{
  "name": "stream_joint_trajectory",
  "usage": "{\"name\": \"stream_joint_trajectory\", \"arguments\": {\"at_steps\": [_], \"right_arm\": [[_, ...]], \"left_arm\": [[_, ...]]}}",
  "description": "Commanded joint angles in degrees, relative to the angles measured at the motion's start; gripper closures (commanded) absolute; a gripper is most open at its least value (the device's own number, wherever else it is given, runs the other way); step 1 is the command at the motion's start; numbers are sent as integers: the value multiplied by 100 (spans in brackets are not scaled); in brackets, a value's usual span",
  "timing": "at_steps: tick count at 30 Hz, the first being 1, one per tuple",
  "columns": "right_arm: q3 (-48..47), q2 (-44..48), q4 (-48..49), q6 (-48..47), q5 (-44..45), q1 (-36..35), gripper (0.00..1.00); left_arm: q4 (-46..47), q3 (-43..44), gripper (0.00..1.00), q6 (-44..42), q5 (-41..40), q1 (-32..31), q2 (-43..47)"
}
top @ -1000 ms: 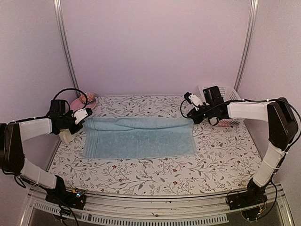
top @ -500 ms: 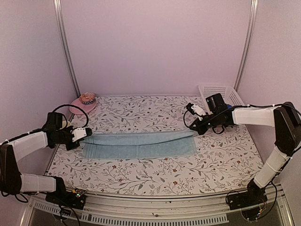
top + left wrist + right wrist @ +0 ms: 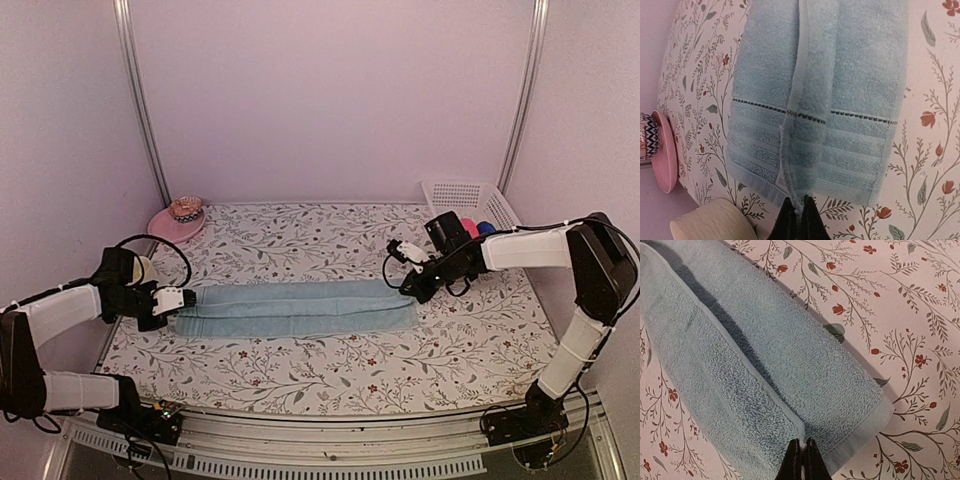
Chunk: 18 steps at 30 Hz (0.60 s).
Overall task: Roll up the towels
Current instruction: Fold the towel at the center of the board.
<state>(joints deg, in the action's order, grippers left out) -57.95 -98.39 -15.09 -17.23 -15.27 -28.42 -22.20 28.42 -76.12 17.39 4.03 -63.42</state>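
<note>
A pale aqua towel (image 3: 295, 308) lies as a long narrow strip across the floral table, its far long edge folded over toward the near side. My left gripper (image 3: 181, 300) is at the strip's left end, shut on the folded edge of the towel (image 3: 840, 100), with the cloth pinched between the black fingertips of the left gripper (image 3: 800, 207). My right gripper (image 3: 411, 286) is at the right end. In the right wrist view the right gripper (image 3: 802, 445) is shut on a fold of the towel (image 3: 765, 365). Both grippers are low, close to the table.
A pink plate with a patterned bowl on it sits at the back left corner. A cream roll (image 3: 715, 222) stands beside my left gripper. A white basket (image 3: 470, 195) at the back right holds something blue and something red. Pale walls close in on both sides.
Both grippers have come toward the near side and down, each bringing the towel's far edge with it. The towel has gone from a wide rectangle to a narrow folded strip.
</note>
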Motion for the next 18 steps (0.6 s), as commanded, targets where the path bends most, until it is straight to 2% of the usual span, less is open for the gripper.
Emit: {"name": "stream_joint_trajectory", "arguments": {"at_steps": [1,18], "right_arm": [[167,-131,-188,-154,182,-170,98],[776,456,7,-201,592,-504,98]], "left_arm": [[-249,-139,100,-352,-33,80,-57],[-115,-358,100,-583,-260,157,-116]]}}
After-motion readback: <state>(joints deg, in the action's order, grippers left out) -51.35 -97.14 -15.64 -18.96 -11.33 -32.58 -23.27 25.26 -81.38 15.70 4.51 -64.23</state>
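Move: Each hand pinches one corner of the towel's raised far edge. For the left hand, the near-left corner to be covered lies about 7 cm back, level sideways and 5 cm below; the mug stands roughly 6 cm ahead and 11 cm left, the pink plate some 31 cm ahead and 3 cm left. For the right hand, the near-right corner is about 8 cm back, 2 cm right and 5 cm below; the basket's middle sits some 24 cm ahead and 18 cm right. Still pinching the two corners of the towel's lifted edge, both hands bring it back and down together over the lower half, towards the near edge. The right goes farther, about 4 cm back and nearly as much down; the left goes some 2 cm back and slightly more down, easing off sooner. The fingers stay shut. ##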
